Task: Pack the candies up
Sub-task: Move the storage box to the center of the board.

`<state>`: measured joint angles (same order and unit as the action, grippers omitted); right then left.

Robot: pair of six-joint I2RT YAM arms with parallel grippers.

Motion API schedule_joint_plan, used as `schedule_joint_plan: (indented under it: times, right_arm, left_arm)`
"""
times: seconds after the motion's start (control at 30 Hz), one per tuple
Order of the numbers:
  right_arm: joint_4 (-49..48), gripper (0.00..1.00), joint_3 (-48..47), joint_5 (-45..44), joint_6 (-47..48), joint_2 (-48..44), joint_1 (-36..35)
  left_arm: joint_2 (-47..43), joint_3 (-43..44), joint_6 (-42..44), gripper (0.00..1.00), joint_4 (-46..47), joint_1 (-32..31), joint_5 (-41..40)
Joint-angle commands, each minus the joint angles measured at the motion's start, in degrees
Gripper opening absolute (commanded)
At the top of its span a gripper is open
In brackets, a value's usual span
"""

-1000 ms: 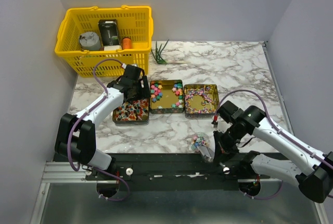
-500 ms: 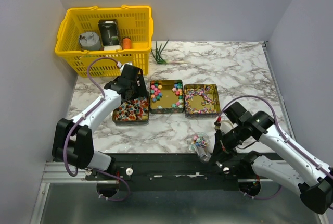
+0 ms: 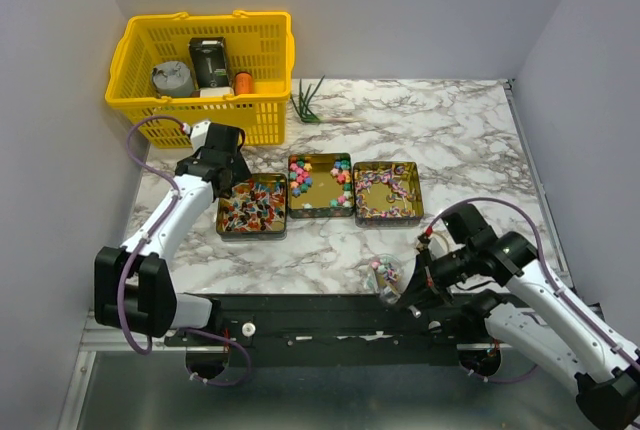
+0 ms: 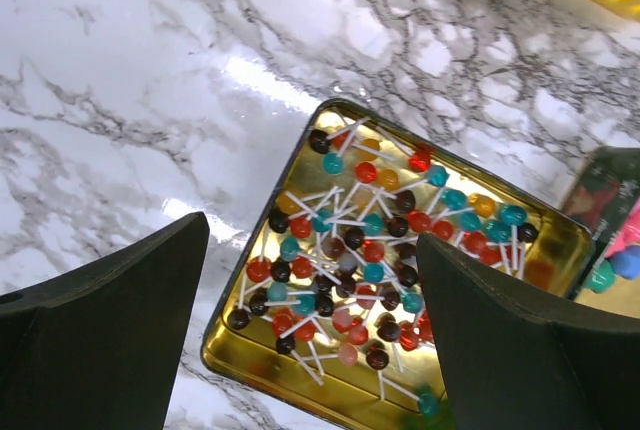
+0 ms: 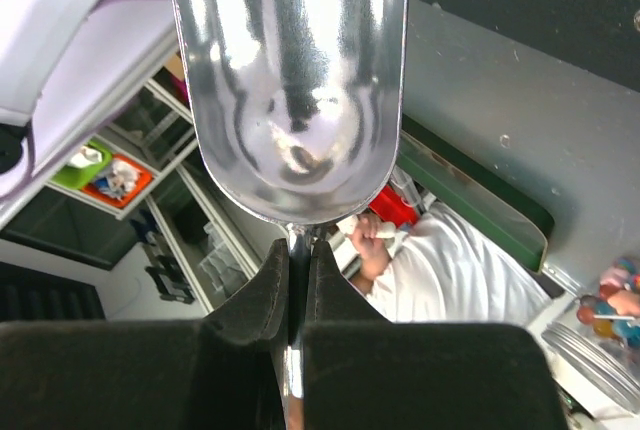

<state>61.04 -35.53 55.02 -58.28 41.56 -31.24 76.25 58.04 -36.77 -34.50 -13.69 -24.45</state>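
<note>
Three square gold tins lie in a row mid-table, each with candies in it. The left tin (image 3: 252,210) holds lollipop candies (image 4: 370,250), the middle tin (image 3: 320,186) loose mixed sweets, and the right tin (image 3: 386,192) purple-striped ones. A small clear jar (image 3: 384,272) near the front edge holds a few more candies (image 5: 612,290). My left gripper (image 3: 222,168) hovers open and empty over the left tin's far-left corner (image 4: 312,235). My right gripper (image 3: 418,285) is shut on the thin handle (image 5: 297,270) of an empty metal scoop (image 5: 290,80), just right of the jar.
A yellow basket (image 3: 200,70) with a few items stands at the back left, close behind my left gripper. A green sprig (image 3: 308,102) lies beside it. The black front rail (image 3: 320,315) runs just below the jar and scoop.
My left gripper has drawn back up and to the left off the lollipop tin, its jaws spreading wider. My right arm has carried the scoop slightly higher beside the jar.
</note>
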Motion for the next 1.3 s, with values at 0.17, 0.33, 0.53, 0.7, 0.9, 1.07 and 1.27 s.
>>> schedule_joint_plan:
  times: [0.17,0.33,0.53,0.7,0.9,1.07,1.27]
  right_arm:
    - [-0.6,0.01,-9.0,-3.4,9.1,7.3,0.5]
    - [4.1,0.01,-18.9,-9.4,19.8,15.6,0.6]
    - [2.3,0.01,-26.0,-11.6,25.2,23.8,0.6]
    - [-1.5,0.01,-28.8,-13.5,27.3,29.8,0.7]
    - [-6.7,0.01,-28.5,-12.7,28.0,33.8,0.5]
    - [-10.1,0.01,-28.1,-12.1,27.4,36.3,0.1]
    - [-12.0,0.01,-29.2,-12.4,27.7,39.6,-0.3]
  left_arm:
    - [4.3,-1.2,-1.6,0.96,-2.7,5.5,2.5]
    - [6.5,-1.4,-1.3,0.86,-3.2,7.7,5.8]
    - [8.4,-2.4,-1.0,0.79,-5.7,7.8,7.0]
    - [9.4,-3.3,-1.2,0.66,-5.2,7.8,8.9]
    - [12.8,-1.2,-0.8,0.51,-4.8,7.8,10.5]
    - [15.8,1.4,-1.6,0.43,-3.8,7.8,11.6]
    - [19.3,4.9,-2.2,0.32,-3.2,7.8,12.6]
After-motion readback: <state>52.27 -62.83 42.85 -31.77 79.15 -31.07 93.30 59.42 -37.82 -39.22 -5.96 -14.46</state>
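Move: The left hand, empty, is above the outer left part of the lollipop storage box, whose middle lies about 3 cm back, 5 cm right and 11 cm below. The middle storage box is some 20 cm right of this hand, about 1 cm ahead; the right storage box is 35 cm right and level. From the right hand, gripping the scoop, that right box is some 31 cm ahead and 16 cm below, the candy jar about 12 cm ahead, and the lollipop box 29 cm ahead, 30 cm left. Down some 10 cm goes the left hand, first edging left, then drawing back and finally a little forward, tipping about 20 degrees steeper while its fingers close to roughly a third open, astride the lollipop box's left wall and touching it. The right hand keeps the scoop and sweeps forward about 14 cm and somewhat left towards the right box, rising then sinking again. ##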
